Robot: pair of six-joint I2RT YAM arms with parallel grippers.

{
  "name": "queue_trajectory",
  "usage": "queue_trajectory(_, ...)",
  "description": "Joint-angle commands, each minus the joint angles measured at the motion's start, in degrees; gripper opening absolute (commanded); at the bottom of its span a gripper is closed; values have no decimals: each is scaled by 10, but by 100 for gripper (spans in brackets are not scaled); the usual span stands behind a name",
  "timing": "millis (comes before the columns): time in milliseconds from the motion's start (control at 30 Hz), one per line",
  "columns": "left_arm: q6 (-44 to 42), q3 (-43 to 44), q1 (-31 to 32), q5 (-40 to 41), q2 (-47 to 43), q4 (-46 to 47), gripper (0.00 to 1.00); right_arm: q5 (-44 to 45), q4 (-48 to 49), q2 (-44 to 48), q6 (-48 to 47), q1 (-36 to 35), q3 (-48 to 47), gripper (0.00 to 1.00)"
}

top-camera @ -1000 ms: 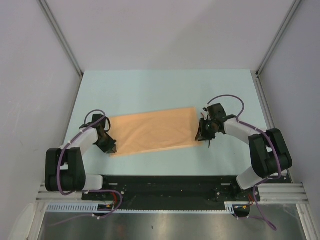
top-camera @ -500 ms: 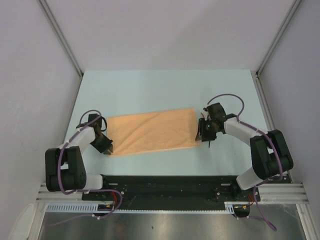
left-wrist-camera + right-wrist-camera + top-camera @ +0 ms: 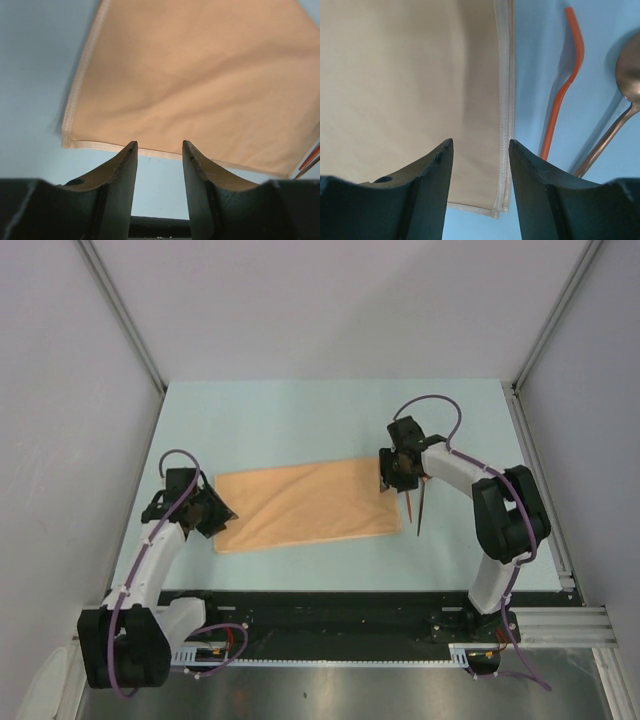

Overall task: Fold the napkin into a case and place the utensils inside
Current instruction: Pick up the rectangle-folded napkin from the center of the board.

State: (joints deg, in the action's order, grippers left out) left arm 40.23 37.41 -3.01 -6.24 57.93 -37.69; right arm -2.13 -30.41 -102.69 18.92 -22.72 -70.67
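Observation:
The peach-orange napkin [image 3: 305, 505] lies flat on the table, folded into a long rectangle. My left gripper [image 3: 207, 510] stands open just off its left end. In the left wrist view the napkin [image 3: 200, 75] shows its hemmed edge just beyond my open gripper [image 3: 160, 145], with nothing between the fingers. My right gripper [image 3: 396, 468] hovers open over the napkin's far right corner; the right wrist view shows the layered edge [image 3: 505, 100] under the open gripper [image 3: 481, 141]. The utensils [image 3: 417, 508] lie right of the napkin: an orange-red curved stick [image 3: 565, 85] and a spoon [image 3: 625, 90].
The pale blue table [image 3: 330, 415] is bounded by grey walls at the back and both sides. A black rail [image 3: 330, 605] with the arm bases runs along the near edge. The utensils' tips [image 3: 312, 157] show at the right edge of the left wrist view.
Both grippers have opened and let go of the napkin's ends. The left gripper moved up; the right gripper moved toward the far corner, uncovering the utensils.

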Motion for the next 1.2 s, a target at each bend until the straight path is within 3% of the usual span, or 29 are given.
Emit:
queue_trajectory(0,-53,42,47,-33,11,39,45,77,-23,-19,-27,-16,-25,53)
queue_trajectory(300,-74,65,105,-72,51,75,45,75,3,-69,-19,-20,-3,52)
queue_trajectory(533,-88,79,122,-75,66,76,45,64,37,-88,-15,-22,29,41)
queue_trajectory(633,-92,87,136,-78,86,79,45,68,54,-82,-25,-24,40,23)
queue_trajectory(800,-55,89,192,-105,151,136,45,49,88,-67,-46,-22,41,7)
queue_trajectory(833,-39,90,200,-105,173,155,45,36,91,-66,-49,-22,40,0)
queue_trajectory(1000,0,132,257,-79,256,190,45,35,90,-23,-44,-21,39,0)
queue_trajectory(1167,37,201,297,-48,371,194,44,-41,72,29,-42,24,45,0)
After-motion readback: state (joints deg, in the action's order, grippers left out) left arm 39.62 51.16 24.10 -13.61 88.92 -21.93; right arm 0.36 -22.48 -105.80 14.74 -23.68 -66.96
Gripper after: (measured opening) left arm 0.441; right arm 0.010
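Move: The right hand hangs open astride the napkin's right edge; the spot to pinch is about 1 cm ahead, straight below by 4 cm. From there the orange utensil lies level, some 4 cm to the right; the spoon is about 8 cm right and 3 cm nearer. For the left hand, the folded napkin's middle is roughly 19 cm right, 6 cm ahead and 8 cm down. Right hand sinks about 3 cm, pinching the napkin's right edge; left hand sweeps 17 cm right over it. ##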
